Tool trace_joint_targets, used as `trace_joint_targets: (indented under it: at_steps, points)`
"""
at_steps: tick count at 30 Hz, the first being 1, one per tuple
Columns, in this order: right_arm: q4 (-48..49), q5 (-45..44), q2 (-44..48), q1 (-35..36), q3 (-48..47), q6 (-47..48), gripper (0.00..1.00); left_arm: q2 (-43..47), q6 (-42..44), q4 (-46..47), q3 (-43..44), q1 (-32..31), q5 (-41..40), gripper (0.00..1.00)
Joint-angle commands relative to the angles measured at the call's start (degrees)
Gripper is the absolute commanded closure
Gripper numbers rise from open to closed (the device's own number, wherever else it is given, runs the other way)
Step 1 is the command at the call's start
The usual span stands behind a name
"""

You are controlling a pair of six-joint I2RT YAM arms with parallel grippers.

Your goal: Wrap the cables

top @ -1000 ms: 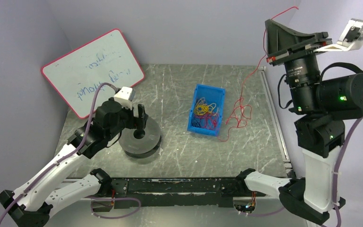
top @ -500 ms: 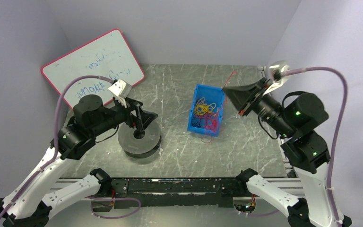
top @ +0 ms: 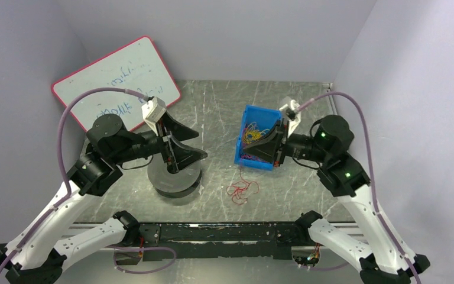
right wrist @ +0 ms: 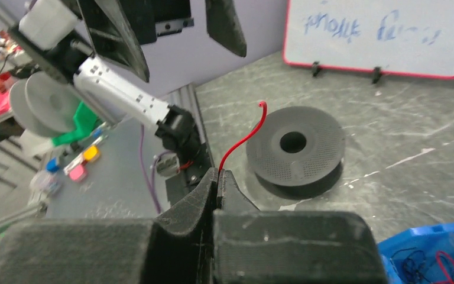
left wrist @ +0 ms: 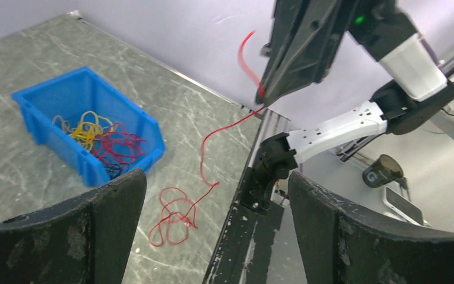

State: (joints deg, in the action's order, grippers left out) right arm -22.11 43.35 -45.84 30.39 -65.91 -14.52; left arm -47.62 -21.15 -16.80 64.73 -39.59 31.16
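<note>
The cable is a thin red wire. Its loose loops [top: 241, 190] lie on the table in front of the blue bin. One end rises to my right gripper [top: 257, 151], which hangs over the bin's near side and is shut on the wire. In the right wrist view a short red tail [right wrist: 245, 139] sticks out past the closed tips [right wrist: 219, 173]. The left wrist view shows the loops [left wrist: 171, 216] and the strand climbing to that gripper. My left gripper [top: 186, 145] is open and empty above the dark grey spool [top: 174, 177], facing right.
A blue bin [top: 259, 145] at centre holds a tangle of yellow, blue and red wires. A red-framed whiteboard [top: 115, 89] leans at the back left. Grey walls close the left, back and right sides. A black rail [top: 213, 232] runs along the near edge.
My right arm has swung down from high at the right to the bin, dragging the red loops from right of the bin to its front. My left gripper has risen off the spool.
</note>
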Motion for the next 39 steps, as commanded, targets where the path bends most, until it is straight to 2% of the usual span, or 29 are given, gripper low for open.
trace_joint_targets:
  at_steps: [1, 5, 10, 11, 13, 21, 24, 30, 32, 38, 39]
  points:
    - [11.10, 11.76, -2.08, 0.24, 4.50, -2.82, 1.00, -1.10, -4.89, 7.13, -1.54, -0.40, 5.52, 0.07]
    - [17.56, 15.39, -3.50, 0.90, 7.68, -4.93, 1.00, -3.49, -7.67, 9.36, -2.41, -0.47, 6.85, 0.07]
    - [19.75, 15.13, -5.78, 3.88, 8.02, -3.97, 1.00, -5.42, -11.46, 14.66, -5.25, -0.43, 9.08, 0.07]
    - [19.55, 14.56, -6.51, 4.90, 7.70, -3.49, 1.00, -5.79, -12.29, 16.18, -5.91, -0.42, 10.07, 0.01]
    - [18.85, 13.56, -8.37, 7.10, 6.61, -2.23, 1.00, -6.86, -13.14, 18.29, -6.30, -0.44, 12.00, 0.13]
    - [18.94, 11.19, -12.40, 10.68, 5.17, 0.04, 1.00, -7.33, -13.82, 19.38, -6.46, -0.43, 14.76, 0.23]
    - [19.54, 11.55, -13.01, 11.20, 4.94, 0.08, 1.00, -6.42, -13.73, 19.06, -7.17, -0.46, 14.39, 0.34]
    - [19.17, 11.32, -14.09, 11.55, 4.37, 1.04, 1.00, -5.64, -14.44, 19.71, -8.79, -0.48, 14.48, 0.42]
    - [18.90, 11.45, -14.55, 11.66, 4.06, 1.40, 1.00, -6.02, -14.73, 20.28, -9.24, -0.40, 14.84, 0.48]
    - [18.15, 11.75, -14.74, 12.18, 3.90, 2.00, 1.00, -6.74, -16.32, 22.50, -10.03, -0.42, 15.59, 0.89]
    - [18.01, 11.63, -14.59, 12.21, 4.06, 2.01, 1.00, -6.72, -16.33, 22.55, -10.01, -0.47, 15.49, 0.92]
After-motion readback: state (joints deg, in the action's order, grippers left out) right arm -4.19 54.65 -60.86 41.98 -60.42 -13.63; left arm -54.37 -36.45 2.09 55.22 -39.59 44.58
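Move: The free end of the red cable, sticking up out of the right gripper's shut fingertips, lies about 9 cm to the right of the left hand, nearly level with it. From that hand the grey spool stands some 7 cm ahead, 12 cm left and 38 cm below. The left gripper's open fingers are roughly 12 cm left of the right hand and 1 cm ahead. The cable's coil lies almost straight under the right hand, 39 cm down; the blue box is about 18 cm ahead of that hand, 8 cm right and 37 cm down. Leftward and down comes the right hand, about 8 cm across and 5 cm lower, drawing slightly back and turning some 20 degrees counter-clockwise, still pinching the red cable. The left hand goes right and down to meet it, tipping a little downward and turning slightly clockwise; its wide-open fingers shut nearly all the way, pinching the cable's free end just beside the right fingertips. ##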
